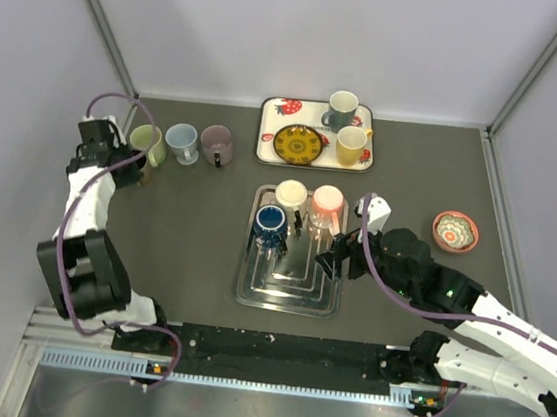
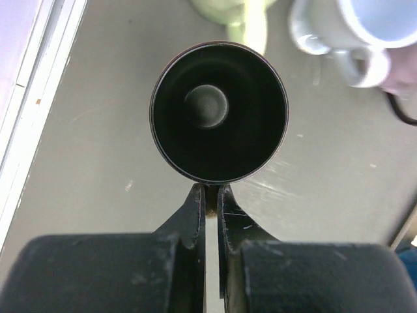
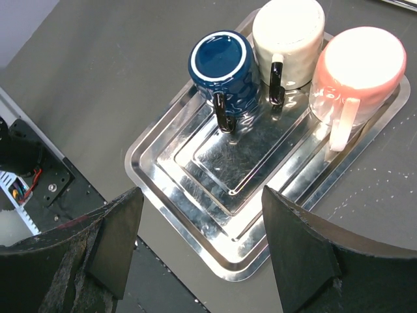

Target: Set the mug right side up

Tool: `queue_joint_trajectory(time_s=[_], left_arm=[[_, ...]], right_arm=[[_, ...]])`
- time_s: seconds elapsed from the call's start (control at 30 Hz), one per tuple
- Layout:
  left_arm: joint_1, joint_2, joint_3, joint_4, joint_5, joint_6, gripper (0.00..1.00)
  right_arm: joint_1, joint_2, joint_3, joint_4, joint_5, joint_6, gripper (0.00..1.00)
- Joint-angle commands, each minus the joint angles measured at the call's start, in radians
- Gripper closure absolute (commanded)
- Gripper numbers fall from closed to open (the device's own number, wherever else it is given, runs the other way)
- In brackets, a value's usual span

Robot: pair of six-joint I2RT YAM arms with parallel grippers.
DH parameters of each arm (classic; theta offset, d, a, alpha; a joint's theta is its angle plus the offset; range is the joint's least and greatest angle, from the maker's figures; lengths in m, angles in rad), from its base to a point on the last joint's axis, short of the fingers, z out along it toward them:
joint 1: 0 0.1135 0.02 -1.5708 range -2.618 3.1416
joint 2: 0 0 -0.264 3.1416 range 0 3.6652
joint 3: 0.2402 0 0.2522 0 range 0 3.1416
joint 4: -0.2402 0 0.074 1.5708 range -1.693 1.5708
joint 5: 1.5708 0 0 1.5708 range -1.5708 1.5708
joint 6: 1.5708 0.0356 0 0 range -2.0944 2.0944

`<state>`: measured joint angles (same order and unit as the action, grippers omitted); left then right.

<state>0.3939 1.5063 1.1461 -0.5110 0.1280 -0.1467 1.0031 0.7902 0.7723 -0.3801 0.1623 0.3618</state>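
Note:
My left gripper (image 1: 120,166) (image 2: 208,193) is shut on the handle of a dark mug (image 2: 218,117) at the far left of the table. The mug is upright with its mouth facing up. In the top view the gripper mostly hides it. My right gripper (image 1: 339,257) (image 3: 202,195) is open and empty above the near right part of a silver tray (image 1: 287,295) (image 3: 151,177). At the tray's far end stand a blue mug (image 1: 270,223) (image 3: 221,65), a cream mug (image 1: 291,195) (image 3: 288,32) and a pink mug (image 1: 327,202) (image 3: 361,59), all seemingly bottom up.
A green mug (image 1: 147,141) (image 2: 231,13), a light blue mug (image 1: 181,141) (image 2: 365,26) and a mauve mug (image 1: 216,144) stand upright beside the left gripper. A white strawberry tray (image 1: 269,145) at the back holds two mugs and a yellow plate. A small patterned bowl (image 1: 455,231) sits at the right.

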Motion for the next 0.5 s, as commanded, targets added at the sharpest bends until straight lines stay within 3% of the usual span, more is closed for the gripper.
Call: queue_joint_trajectory(time_s=[0.0,0.27,0.47], left_arm=[[-0.081,-0.23,-0.028,0.031,-0.062,-0.108,1.0],[-0.22,-0.532,-0.065,-0.07,-0.074,-0.256,1.0],[-0.389,-0.737,-0.078,-0.113,-0.021,-0.41,1.0]], right_arm=[[-0.006,-0.016,0.01,0.063,-0.012,0.015,0.27],[-0.006,0.003,0.036,0.061,-0.046,0.048,0.27],[-0.004,0.047,0.105,0.064,-0.101,0.072,0.27]])
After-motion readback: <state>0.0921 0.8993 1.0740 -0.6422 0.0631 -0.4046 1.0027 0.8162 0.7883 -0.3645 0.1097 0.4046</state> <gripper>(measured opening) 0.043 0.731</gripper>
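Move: The left hand already holds the dark brown mug by its handle, just off the table; the metal tray's middle lies about 40 cm to its right, 13 cm back and 8 cm below. The blue mug on the tray stands some 35 cm right and 7 cm back; the green mug is 10 cm straight ahead, the light-blue one 10 cm ahead and 9 cm right. From the right hand, the tray's middle is about 6 cm ahead, 7 cm left, 17 cm below. Keeping its pinch on the brown mug's handle, the left hand climbs quickly, about 14 cm, while swinging some 12 cm to the right and about 7 cm back, away from the green mug and in towards the tray. As it rises the wrist tips the fingers up by roughly 25 degrees, so they point much less steeply at the table, and they stay shut with the mug unmoved between them. ##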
